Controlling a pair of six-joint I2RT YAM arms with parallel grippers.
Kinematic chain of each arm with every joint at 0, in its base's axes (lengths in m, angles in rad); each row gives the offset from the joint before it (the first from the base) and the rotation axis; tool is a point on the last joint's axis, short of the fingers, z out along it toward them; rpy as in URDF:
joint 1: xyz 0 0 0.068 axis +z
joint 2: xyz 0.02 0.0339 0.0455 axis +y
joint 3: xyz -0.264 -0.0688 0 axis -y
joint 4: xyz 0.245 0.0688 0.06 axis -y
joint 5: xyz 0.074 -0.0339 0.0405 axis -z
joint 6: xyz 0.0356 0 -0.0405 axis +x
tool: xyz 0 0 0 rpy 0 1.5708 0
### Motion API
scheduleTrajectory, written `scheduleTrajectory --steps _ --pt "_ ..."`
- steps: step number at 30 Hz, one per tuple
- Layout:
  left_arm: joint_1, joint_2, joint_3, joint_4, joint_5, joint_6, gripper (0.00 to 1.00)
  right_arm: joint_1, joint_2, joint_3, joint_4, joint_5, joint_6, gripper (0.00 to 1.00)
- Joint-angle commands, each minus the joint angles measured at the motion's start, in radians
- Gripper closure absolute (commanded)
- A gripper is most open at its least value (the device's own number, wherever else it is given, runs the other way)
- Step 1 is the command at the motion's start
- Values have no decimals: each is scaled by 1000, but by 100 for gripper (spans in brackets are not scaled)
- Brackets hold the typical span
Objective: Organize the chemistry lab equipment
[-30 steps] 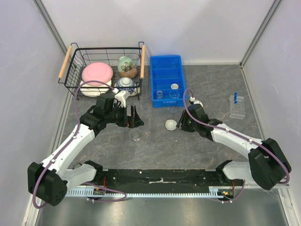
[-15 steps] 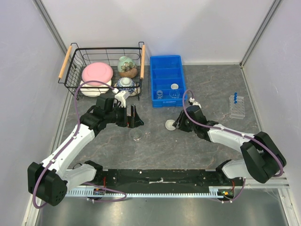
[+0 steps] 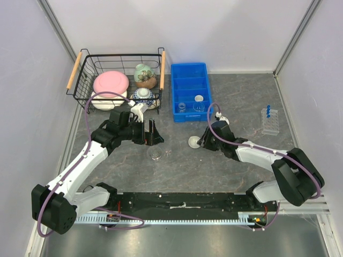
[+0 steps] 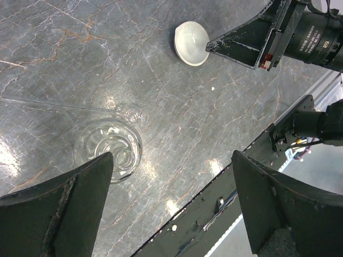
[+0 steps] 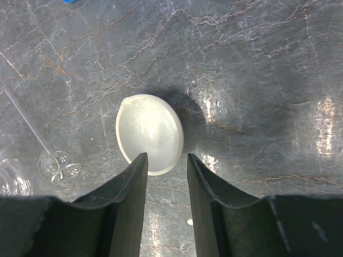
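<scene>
A small white dish lies on the grey table, also in the right wrist view and the left wrist view. My right gripper is open with a narrow gap, its tips just over the dish's near rim, not closed on it. A clear round flask stands in front of my left gripper, which is wide open and empty. The flask sits by the left finger. A thin glass rod lies beside it.
A blue tray at the back holds two small flasks and a second white dish. A rack of blue-capped tubes stands at the right. A wire basket of crockery is at the back left. A small glass piece lies left of the dish.
My right gripper has moved left and now has its tips over the white dish. The left arm and the flask have not moved.
</scene>
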Motion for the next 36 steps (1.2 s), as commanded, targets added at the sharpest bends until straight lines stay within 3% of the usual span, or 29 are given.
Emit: scheduleTrajectory --steps 1,13,16,20,29,36 --pt "5 -5 0 43 31 20 2 1 20 -15 45 27 8 58" --pt "5 9 -3 43 31 21 2 1 112 -14 131 5 26 61" --pt "5 15 -3 43 34 20 2 1 126 -14 148 15 28 71" --pt "5 15 -3 42 33 20 2 2 146 -12 142 22 23 100" --pt "5 15 -3 43 32 20 2 7 19 38 -7 62 -66 100" --pt "5 17 -1 45 39 20 2 11 -73 214 -197 54 -145 100"
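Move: The right hand, partly open, hangs low beside the small white dish: the dish's middle is about 3 cm to its left, 1 cm ahead and some 4 cm below. The blue tray's middle lies roughly 22 cm ahead of this hand and 5 cm left; the glass beaker on the table is about 17 cm left and 3 cm nearer the base. From the left hand, the dish is about 14 cm right, 5 cm ahead and 17 cm below. The right hand sinks nearly 3 cm, easing slightly forward near the bottom, and its fingers, part open until then, shut fully on the dish's right-hand rim, pinching the wall between the tips while the bowl stays to their left. After a short hold it keeps the rim pinched and rises about 4 cm, swinging a centimetre or so back and to the right before coming forward again, with only a slight roll of the wrist. ##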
